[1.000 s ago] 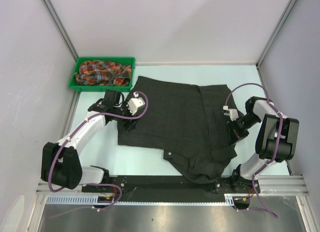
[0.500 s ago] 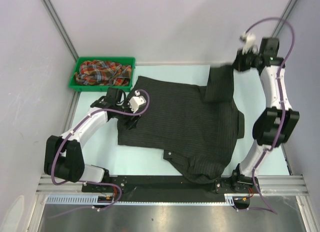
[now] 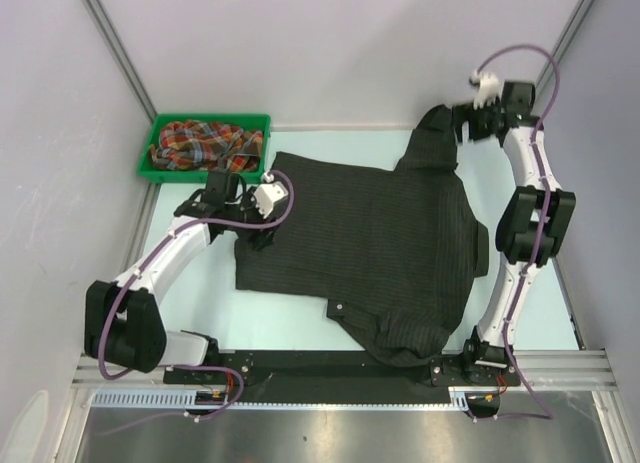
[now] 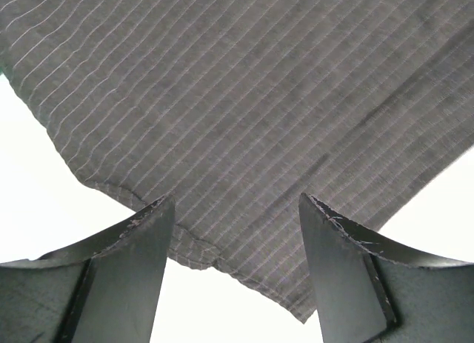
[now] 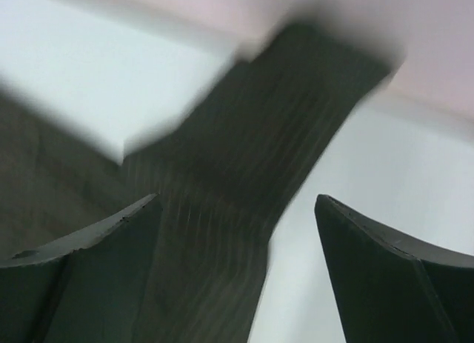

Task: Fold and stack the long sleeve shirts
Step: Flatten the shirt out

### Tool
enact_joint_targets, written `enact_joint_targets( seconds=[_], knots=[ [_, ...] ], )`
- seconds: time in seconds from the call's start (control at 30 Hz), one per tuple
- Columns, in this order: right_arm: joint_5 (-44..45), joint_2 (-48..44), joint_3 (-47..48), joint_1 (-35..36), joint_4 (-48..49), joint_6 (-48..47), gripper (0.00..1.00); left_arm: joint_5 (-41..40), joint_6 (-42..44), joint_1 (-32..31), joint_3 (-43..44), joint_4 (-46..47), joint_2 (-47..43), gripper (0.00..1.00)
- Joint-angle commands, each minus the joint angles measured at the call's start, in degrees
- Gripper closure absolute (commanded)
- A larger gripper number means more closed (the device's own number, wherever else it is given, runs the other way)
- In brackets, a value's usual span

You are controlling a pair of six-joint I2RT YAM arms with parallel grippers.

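Note:
The black pinstriped shirt lies spread over the middle of the table. One sleeve stretches toward the far right corner. My right gripper hangs at the end of that sleeve with its jaws wide apart. In the right wrist view the blurred sleeve runs below and beyond the open right gripper. My left gripper hovers open over the shirt's left edge. The left wrist view shows a hemmed corner of the shirt under the left gripper. The plaid shirt lies crumpled in the bin.
The green plastic bin stands at the far left corner against the wall. White walls and metal frame posts close in the table on three sides. The shirt's lower part hangs over the black rail at the near edge.
The right arm swung from the shirt's right side up to the far right corner, drawing the sleeve out with it, and its jaws opened. The left arm barely shifted.

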Motion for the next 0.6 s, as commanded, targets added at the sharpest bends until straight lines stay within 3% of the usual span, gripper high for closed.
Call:
enact_joint_targets(
  seconds=[0.0,0.1,0.17,0.23,0.33,0.43,0.57],
  knots=[
    [-6.53,-16.31,-16.3,-4.44,-17.45,-16.34,0.11,8.4,7.85,-0.32,-1.64,-5.57,-4.86,0.27],
    [-10.75,-27.56,-28.95,-5.32,-28.27,-26.82,0.13,10.0,12.35,-6.11,-6.28,-6.99,-9.25,0.26],
    [-12.86,-33.71,-35.84,-5.42,-31.73,-30.46,0.13,6.95,13.68,-14.88,-8.58,-5.25,-11.45,0.26],
    [-13.4,-41.1,-44.28,-4.8,-35.43,-34.05,0.14,3.42,11.94,-24.17,-10.95,-1.83,-11.38,0.27],
    [-12.53,-48.05,-51.23,-3.4,-37.28,-34.68,0.14,4.89,5.97,-32.02,-9.22,0.56,-6.29,0.28],
    [-12.79,-52.27,-53.62,-2.52,-39.3,-34.6,0.15,3.16,2.52,-38.79,-9.72,4.75,-2.5,0.29],
    [-12.52,-54.04,-54.51,-2.25,-40.88,-34.6,0.17,-3.88,4.36,-45.58,-11.84,10.49,-0.22,0.28]
  ],
)
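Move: The shirt's near sleeve has its buttoned cuff some 16 cm back and 20 cm right of the left hand, 10 cm below it. The bunched part of that sleeve lies about 21 cm back and 38 cm right of the left hand; from the right hand it is about 52 cm back, 17 cm left and 18 cm down. The far sleeve lies 2 cm back and 10 cm left of the right hand, 17 cm down. Both open hands sweep towards the near sleeve: right about 35 cm back, left some 23 back-right, turning clockwise. ##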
